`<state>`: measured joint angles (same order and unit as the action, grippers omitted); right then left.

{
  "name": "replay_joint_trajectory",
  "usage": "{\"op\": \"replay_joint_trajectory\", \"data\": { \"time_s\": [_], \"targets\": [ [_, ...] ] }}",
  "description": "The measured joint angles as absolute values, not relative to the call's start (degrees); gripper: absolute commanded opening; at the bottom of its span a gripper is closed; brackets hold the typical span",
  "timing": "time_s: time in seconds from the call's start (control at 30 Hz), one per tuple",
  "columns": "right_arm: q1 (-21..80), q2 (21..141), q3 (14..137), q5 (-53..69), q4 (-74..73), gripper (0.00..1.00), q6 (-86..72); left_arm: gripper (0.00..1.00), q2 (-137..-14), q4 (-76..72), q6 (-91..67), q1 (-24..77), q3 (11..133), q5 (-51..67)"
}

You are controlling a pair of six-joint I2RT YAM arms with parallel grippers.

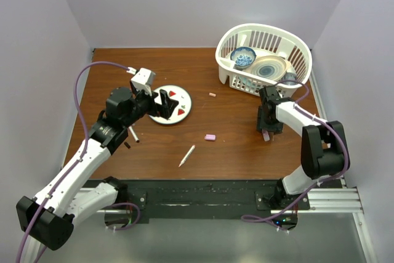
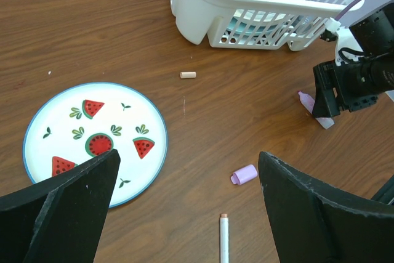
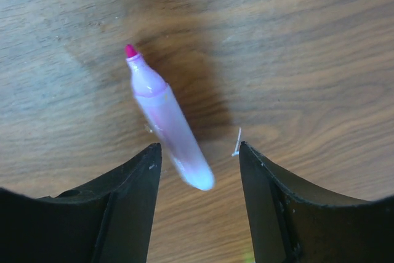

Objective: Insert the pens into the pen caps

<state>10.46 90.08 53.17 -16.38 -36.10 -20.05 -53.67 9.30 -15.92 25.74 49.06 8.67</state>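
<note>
A thick pale pink pen (image 3: 167,118) with a bare magenta tip lies on the wood. Its rear end sits between the fingers of my right gripper (image 3: 198,149), whose jaws stand partly closed, with a gap on each side of the pen. The top view shows that gripper (image 1: 266,132) pointing down at the table, right of centre. My left gripper (image 1: 157,104) hovers wide open and holds nothing. Below it lie a white pen (image 2: 224,238) and a pale pink cap (image 2: 244,174). A small tan cap (image 2: 188,74) lies farther back. Another slim pen (image 1: 133,134) and a dark cap (image 1: 127,146) lie beside the left arm.
A round plate (image 1: 184,98) with watermelon pictures lies under the left gripper. A white basket (image 1: 228,60) holding bowls and dishes stands at the back right, just behind the right arm.
</note>
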Motion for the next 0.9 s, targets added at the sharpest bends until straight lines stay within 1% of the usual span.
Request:
{"op": "replay_joint_trajectory", "data": {
  "time_s": [0.13,0.2,0.23,0.27,0.43,0.47,0.5,0.53,0.6,0.67,0.73,0.8,0.9],
  "targets": [
    [10.37,91.29,52.99,-14.94,-35.00,0.52,-19.81,0.99,-53.67,9.30,-15.92,25.74,49.06,8.67],
    [10.37,91.64,52.93,-14.00,-34.59,0.47,-19.75,0.99,-53.67,9.28,-15.92,25.74,49.06,8.67],
    [10.37,91.77,52.80,-13.69,-34.28,0.44,-19.62,0.99,-53.67,9.28,-15.92,25.74,49.06,8.67],
    [10.37,91.88,52.62,-13.34,-33.95,0.38,-19.46,0.98,-53.67,9.30,-15.92,25.74,49.06,8.67],
    [10.44,92.86,52.80,-12.01,-33.41,0.21,-18.81,0.97,-53.67,9.32,-15.92,25.74,49.06,8.51],
    [10.44,93.12,53.15,-11.86,-33.71,0.17,-18.57,0.96,-53.67,9.32,-15.92,25.74,49.06,8.49],
    [10.41,93.41,53.47,-11.53,-33.93,0.10,-18.39,0.93,-53.69,9.37,-15.92,25.74,49.06,8.51],
    [10.37,93.51,53.69,-11.20,-33.95,0.07,-18.33,0.92,-53.74,9.37,-15.92,25.74,49.06,8.51],
    [10.37,93.45,53.67,-10.59,-33.69,0.04,-18.00,0.88,-54.00,9.43,-16.43,25.74,49.06,8.51],
    [10.70,92.55,53.06,-9.30,-32.56,0.03,-18.15,0.86,-54.46,9.67,-18.39,25.74,49.06,8.64],
    [12.80,90.63,51.70,-7.90,-31.46,0.02,-18.79,0.80,-54.87,9.69,-21.10,25.74,48.82,9.47],
    [18.85,86.76,50.22,-7.64,-30.98,0.01,-20.16,0.77,-55.22,8.32,-25.50,25.74,47.44,11.81],
    [29.45,79.26,49.87,-4.93,-28.05,0.00,-23.42,0.77,-57.58,6.02,-30.63,26.70,45.25,15.14]
  ]
}}
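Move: The pink pen lies on the table almost under the right fingertips, about 1 cm to their left, 1 cm ahead and 2 cm below. The purple cap is some 23 cm to that hand's left and 1 cm nearer the base, at table height; the laundry basket's middle is about 29 cm ahead and 2 cm left. From the left hand the pink pen is roughly 42 cm right, level fore-and-aft, and 26 cm below. Right hand pinches the pink pen, then swings it about 12 cm left, rising; left hand dips right. ##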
